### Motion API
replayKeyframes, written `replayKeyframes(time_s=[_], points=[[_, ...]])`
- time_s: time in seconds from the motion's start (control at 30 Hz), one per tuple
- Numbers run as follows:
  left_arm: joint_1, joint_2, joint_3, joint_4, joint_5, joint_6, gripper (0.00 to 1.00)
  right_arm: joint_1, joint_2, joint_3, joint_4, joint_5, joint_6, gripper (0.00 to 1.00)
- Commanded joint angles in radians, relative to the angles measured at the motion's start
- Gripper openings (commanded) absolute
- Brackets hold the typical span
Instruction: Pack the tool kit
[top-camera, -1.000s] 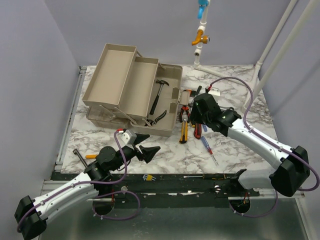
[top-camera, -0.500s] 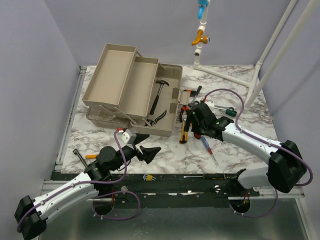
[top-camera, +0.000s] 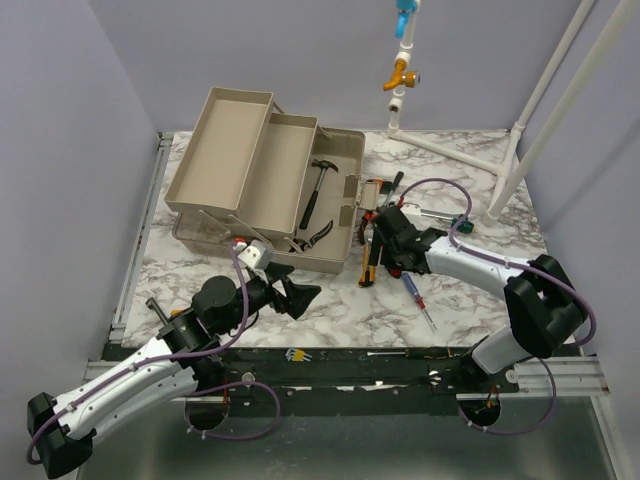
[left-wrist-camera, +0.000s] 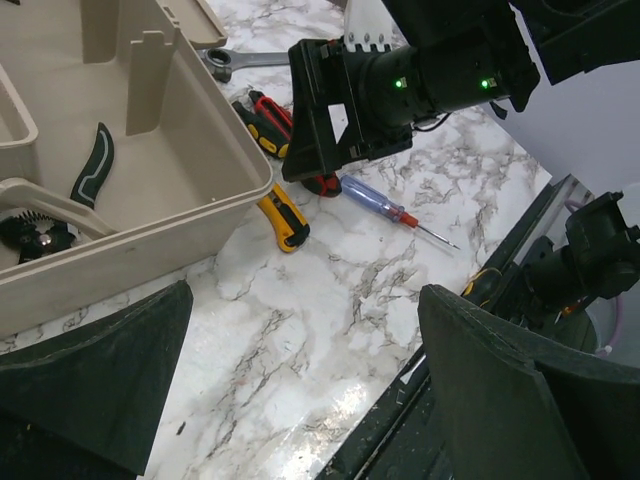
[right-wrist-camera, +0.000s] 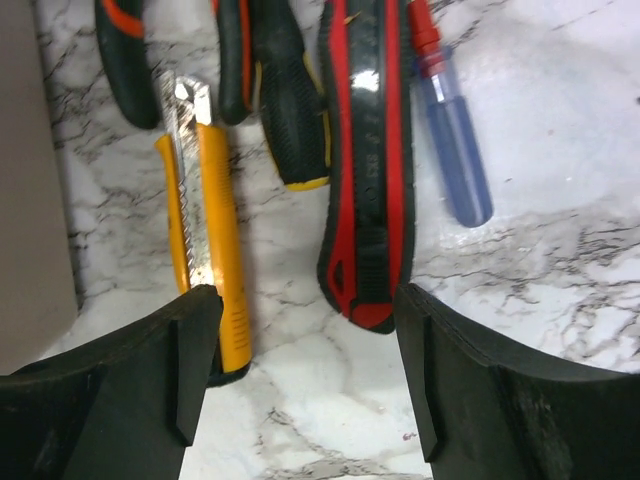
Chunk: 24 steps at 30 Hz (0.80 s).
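Observation:
The tool kit's beige toolbox (top-camera: 335, 258) stands open at the back left with its trays (top-camera: 240, 160) swung out. A hammer (top-camera: 318, 185) and pliers (top-camera: 315, 235) lie in its bottom. My right gripper (right-wrist-camera: 308, 340) hangs open low over the tools beside the box. The red knife (right-wrist-camera: 365, 150) lies between its fingers and a yellow knife (right-wrist-camera: 215, 260) by the left finger, with a blue screwdriver (right-wrist-camera: 455, 150) just to the right. My left gripper (left-wrist-camera: 305, 330) is wide open over bare marble in front of the box (left-wrist-camera: 200, 150), holding nothing.
A wrench (left-wrist-camera: 245, 60) and a green-handled screwdriver (top-camera: 460, 222) lie behind the right gripper. An orange-handled tool (top-camera: 180, 312) sits near the left arm. Hex keys (top-camera: 293, 353) rest on the front rail. A white pipe frame (top-camera: 520, 130) stands at the back right.
My right gripper has come down over the knives. My left gripper has opened wider and lifted a little toward the box.

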Motion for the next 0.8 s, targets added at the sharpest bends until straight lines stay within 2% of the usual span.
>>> replayKeyframes(time_s=[0.0, 0.13, 0.47, 0.57, 0.73, 0.77], points=[[-0.005, -0.008, 0.043, -0.126, -0.035, -0.026, 0.99, -0.040, 0.010, 0.024, -0.010, 0.055, -0.029, 0.75], [-0.005, -0.013, 0.057, -0.153, -0.031, -0.028, 0.99, -0.060, 0.053, 0.042, -0.002, 0.047, -0.052, 0.69], [-0.005, 0.003, 0.116, -0.223, -0.018, -0.028, 0.99, -0.123, 0.136, 0.031, 0.036, -0.011, -0.067, 0.64], [-0.005, -0.003, 0.124, -0.231, -0.018, -0.032, 0.99, -0.123, 0.146, 0.025, 0.036, -0.013, -0.065, 0.51], [-0.005, 0.004, 0.147, -0.257, -0.021, -0.050, 0.99, -0.123, 0.073, 0.030, 0.001, 0.007, -0.061, 0.24], [-0.005, 0.010, 0.152, -0.262, -0.019, -0.052, 0.99, -0.123, 0.047, 0.035, -0.013, 0.010, -0.061, 0.22]])
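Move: The red utility knife lies across my right hand's way, its middle about 7 cm ahead, 3 cm to the right and 3 cm below. The yellow-handled tool is about 4 cm to my left and 5 cm ahead; the black-yellow screwdriver is 10 cm straight ahead. The near blue screwdriver sits some 9 cm back and 8 cm right. From my left hand, the red knife is roughly 20 cm ahead, 21 cm right and well below. I swing my right hand off to the right and a little forward, about 4 cm in all, away from the yellow-handled tool and over the near end of the red utility knife. On the way I sink nearly 3 cm, then stop there and close the fingers from both sides, pinching the knife near its closest end. ##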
